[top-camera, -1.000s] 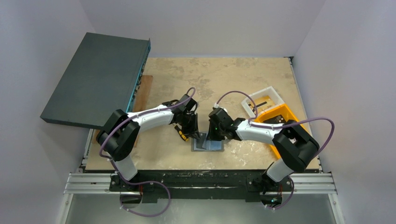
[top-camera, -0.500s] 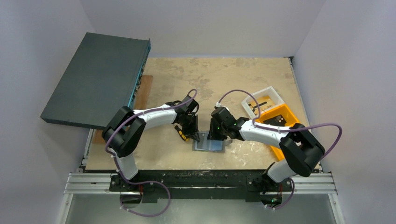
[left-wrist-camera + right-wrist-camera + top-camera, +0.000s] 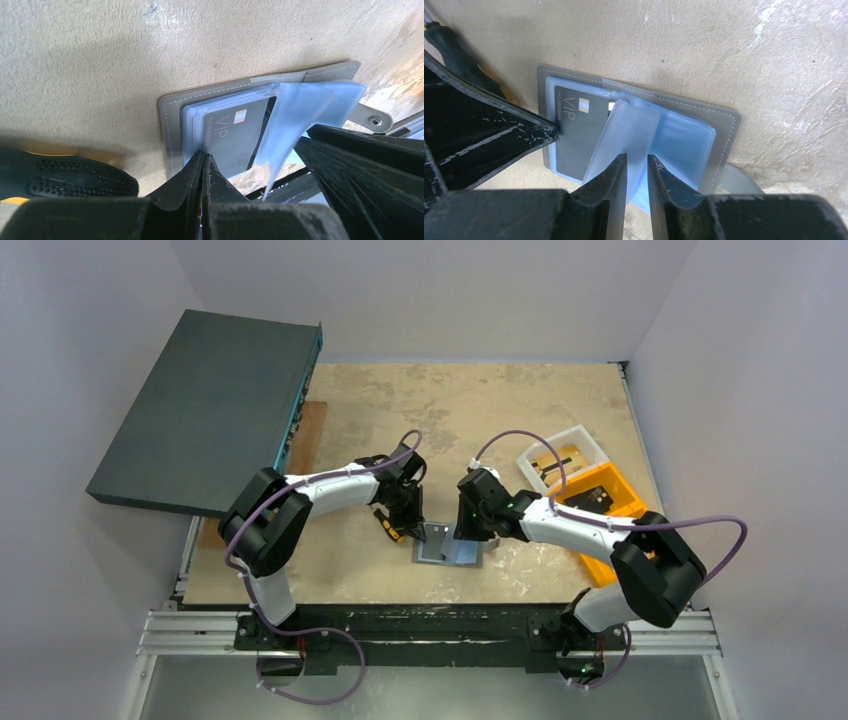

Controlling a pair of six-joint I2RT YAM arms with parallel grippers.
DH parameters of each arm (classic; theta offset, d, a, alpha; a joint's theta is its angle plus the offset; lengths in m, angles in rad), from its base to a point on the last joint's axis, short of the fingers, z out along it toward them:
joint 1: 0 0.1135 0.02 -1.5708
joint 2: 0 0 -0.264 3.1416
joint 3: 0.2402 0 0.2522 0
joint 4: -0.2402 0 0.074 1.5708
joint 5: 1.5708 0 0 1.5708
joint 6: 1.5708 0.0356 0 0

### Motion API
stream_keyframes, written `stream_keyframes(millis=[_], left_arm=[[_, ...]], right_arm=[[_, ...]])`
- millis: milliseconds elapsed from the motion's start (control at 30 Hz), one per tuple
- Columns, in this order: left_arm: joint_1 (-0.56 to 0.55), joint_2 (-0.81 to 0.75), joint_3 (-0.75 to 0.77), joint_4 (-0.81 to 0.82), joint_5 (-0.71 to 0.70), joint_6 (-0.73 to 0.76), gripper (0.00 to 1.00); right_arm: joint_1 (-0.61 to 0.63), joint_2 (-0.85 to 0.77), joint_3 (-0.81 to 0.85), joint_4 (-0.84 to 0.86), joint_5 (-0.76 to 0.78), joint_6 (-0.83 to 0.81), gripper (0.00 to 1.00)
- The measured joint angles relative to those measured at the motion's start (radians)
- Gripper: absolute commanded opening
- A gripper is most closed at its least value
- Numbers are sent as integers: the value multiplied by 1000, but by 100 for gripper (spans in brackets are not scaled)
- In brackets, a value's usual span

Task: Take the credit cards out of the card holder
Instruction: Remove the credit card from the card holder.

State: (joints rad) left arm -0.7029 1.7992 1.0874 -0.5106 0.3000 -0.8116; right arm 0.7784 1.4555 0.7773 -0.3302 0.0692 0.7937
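The card holder (image 3: 447, 548) lies open near the table's front edge, grey outside (image 3: 170, 115) with pale blue sleeves inside (image 3: 689, 140). A dark card marked VIP (image 3: 240, 130) (image 3: 574, 130) sits in its left half. One clear blue sleeve (image 3: 624, 135) (image 3: 305, 110) stands up from the spine. My left gripper (image 3: 204, 155) (image 3: 418, 530) is shut, its tips pressed on the left half at the card's edge. My right gripper (image 3: 637, 157) (image 3: 468, 533) hovers over the raised sleeve with its jaws a little apart, and the sleeve's edge looks free.
A yellow-and-black tool (image 3: 390, 527) (image 3: 459, 57) lies just left of the holder. An orange bin (image 3: 600, 505) and a white bin (image 3: 562, 455) stand at the right. The large dark flat box (image 3: 205, 410) overhangs the back left corner, with a wooden board (image 3: 305, 435) beside it.
My right gripper's jaws have parted from nearly shut, and its arm has shifted slightly right. The left gripper has come down and pressed on the holder.
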Motion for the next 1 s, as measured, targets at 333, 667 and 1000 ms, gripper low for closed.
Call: stream_keyframes(millis=[333, 667, 1000], left_arm=[[0, 0, 5, -9, -2, 3, 0], [-20, 6, 69, -57, -43, 21, 0], [-43, 9, 94, -62, -33, 37, 0]], right_arm=[[-10, -22, -31, -8, 10, -3, 18], [-27, -90, -39, -46, 14, -3, 20], [-27, -160, 59, -69, 11, -2, 19]])
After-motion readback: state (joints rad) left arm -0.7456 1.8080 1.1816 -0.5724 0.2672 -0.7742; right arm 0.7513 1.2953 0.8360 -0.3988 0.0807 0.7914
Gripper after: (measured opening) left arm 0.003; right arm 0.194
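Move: The VIP card in the holder's left page lies about 3 cm right of the closed left fingertips, level fore and aft and roughly 1 cm below; the screwdriver handle is some 7 cm left and 2 cm ahead of that hand. From the right hand, the raised clear sleeve stands about 2 cm left and level, 1 cm below; the card is 6 cm left, 1 cm ahead and 3 cm below, the strap 8 cm right, as low and level. Rightward first, the right hand eases about 2 cm away from the card, dipping a little, then turns upward, climbing some 7 cm off the holder with a slight reach forward and back left, fingers still slightly open and empty. The left hand first keeps its shut fingertips at the card's left edge, then late on lifts off about 1.5 cm and shifts as far right, over the card. ##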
